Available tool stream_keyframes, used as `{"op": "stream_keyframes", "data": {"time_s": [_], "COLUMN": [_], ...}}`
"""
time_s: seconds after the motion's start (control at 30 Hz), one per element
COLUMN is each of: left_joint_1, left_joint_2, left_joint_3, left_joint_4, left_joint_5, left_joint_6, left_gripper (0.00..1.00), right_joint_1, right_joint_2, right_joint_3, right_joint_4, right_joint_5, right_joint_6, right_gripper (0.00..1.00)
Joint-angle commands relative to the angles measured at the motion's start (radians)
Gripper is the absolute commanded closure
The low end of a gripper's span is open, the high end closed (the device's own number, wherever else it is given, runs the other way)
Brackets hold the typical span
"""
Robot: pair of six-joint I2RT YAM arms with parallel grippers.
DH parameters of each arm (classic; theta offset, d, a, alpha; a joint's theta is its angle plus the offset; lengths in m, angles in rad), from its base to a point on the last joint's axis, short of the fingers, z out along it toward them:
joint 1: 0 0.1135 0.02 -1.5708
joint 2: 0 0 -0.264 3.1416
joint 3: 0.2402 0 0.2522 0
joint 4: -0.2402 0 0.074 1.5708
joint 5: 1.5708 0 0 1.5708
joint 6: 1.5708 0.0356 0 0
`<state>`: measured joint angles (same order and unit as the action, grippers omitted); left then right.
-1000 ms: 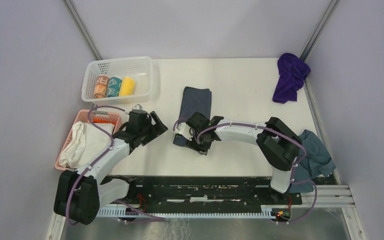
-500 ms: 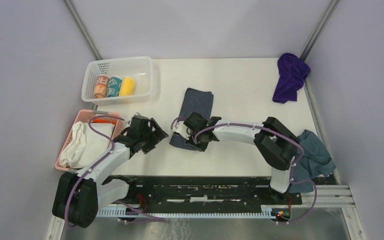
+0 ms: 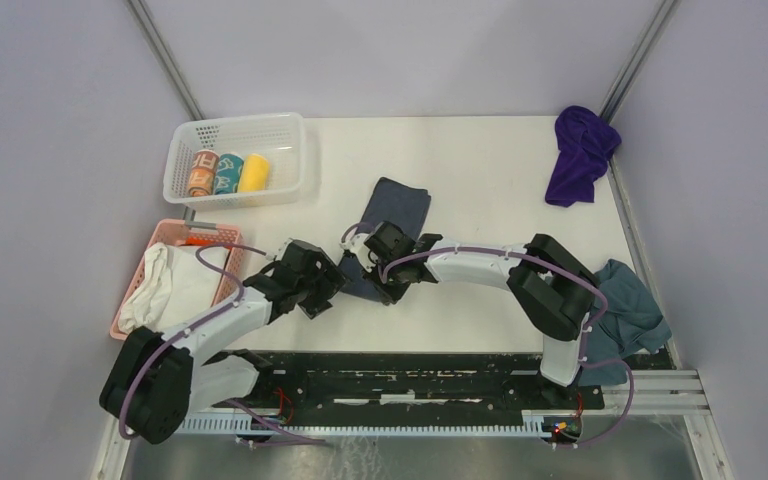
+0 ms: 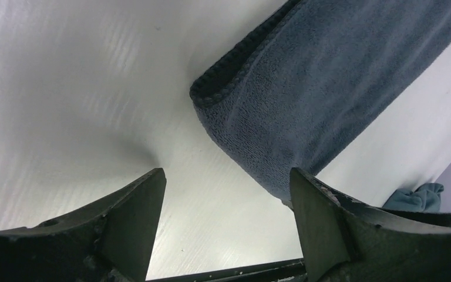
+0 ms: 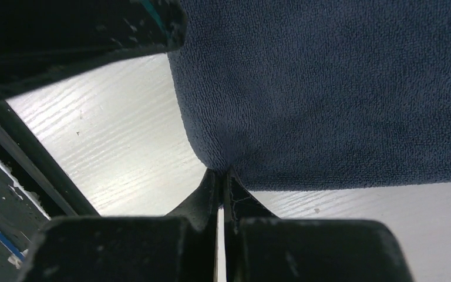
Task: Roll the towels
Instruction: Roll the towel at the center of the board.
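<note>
The dark slate-grey towel (image 3: 392,215) lies folded in a long strip on the table's middle, also in the left wrist view (image 4: 329,76) and the right wrist view (image 5: 329,88). My right gripper (image 3: 372,278) is shut on its near edge (image 5: 223,167). My left gripper (image 3: 325,290) is open and empty just left of the towel's near corner, with its fingers (image 4: 135,217) above bare table. The deep purple towel (image 3: 580,152) lies crumpled at the far right corner.
A white basket (image 3: 186,140) with three rolled towels (image 3: 226,173) stands at the far left. A pink basket (image 3: 170,233) holds a white cloth bundle (image 3: 165,288) at the near left. A teal cloth (image 3: 628,310) lies at the near right by the right arm's base.
My left gripper has moved right and nearer, up to the grey towel's near corner. My right gripper has dragged the towel's near end leftward, so the strip now lies slanted.
</note>
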<state>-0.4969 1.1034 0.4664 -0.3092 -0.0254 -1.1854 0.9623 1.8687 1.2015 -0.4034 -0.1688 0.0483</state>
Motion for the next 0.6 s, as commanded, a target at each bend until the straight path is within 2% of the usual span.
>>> {"op": "stream_keyframes", "data": {"time_s": [0.0, 0.13, 0.33, 0.57], "left_joint_1": [-0.032, -0.064, -0.082, -0.080], "left_joint_2": [0.078, 0.148, 0.195, 0.180], "left_joint_3": [0.022, 0.044, 0.050, 0.057], "left_joint_4": [0.086, 0.130, 0.128, 0.049], "left_joint_5": [-0.043, -0.044, -0.072, -0.179], "left_joint_6": [-0.090, -0.112, -0.134, -0.125], "left_gripper": [0.19, 0.29, 0.35, 0.44], "right_joint_1": [0.006, 0.005, 0.005, -0.009], "right_joint_2": [-0.006, -0.008, -0.015, -0.038], "right_joint_3": [0.012, 0.007, -0.001, -0.048], "right_joint_4": [0.050, 0.060, 0.083, 0.105], "right_joint_5": [-0.014, -0.020, -0.040, -0.050], "right_joint_6": [0.058, 0.064, 0.089, 0.109], "right_gripper": [0.99, 0.99, 0.99, 0.99]}}
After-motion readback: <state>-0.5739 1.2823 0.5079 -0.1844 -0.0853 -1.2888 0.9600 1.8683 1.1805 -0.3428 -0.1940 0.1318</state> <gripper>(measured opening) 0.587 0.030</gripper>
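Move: The loose near end of the towel, by the middle of its slanting edge, lies about 5 cm right and 3 cm ahead of the left hand, some 2 cm below. That edge's left corner is about 7 cm ahead and 1 cm right, and its right corner some 10 cm right and 1 cm back, pinched in the right hand. From the right hand, the edge's middle is about 5 cm left and 3 cm ahead, level with the grip. Bring the left gripper in to the towel's near end, about 3 cm right with some 1.5 cm forward and as much down, keeping the fingers slanting down and forward. Close them from wide to a bit over half open as you arrive, one finger on each side of the near edge. Keep the right fingers shut on the right corner, giving only about a centimetre to the left. ##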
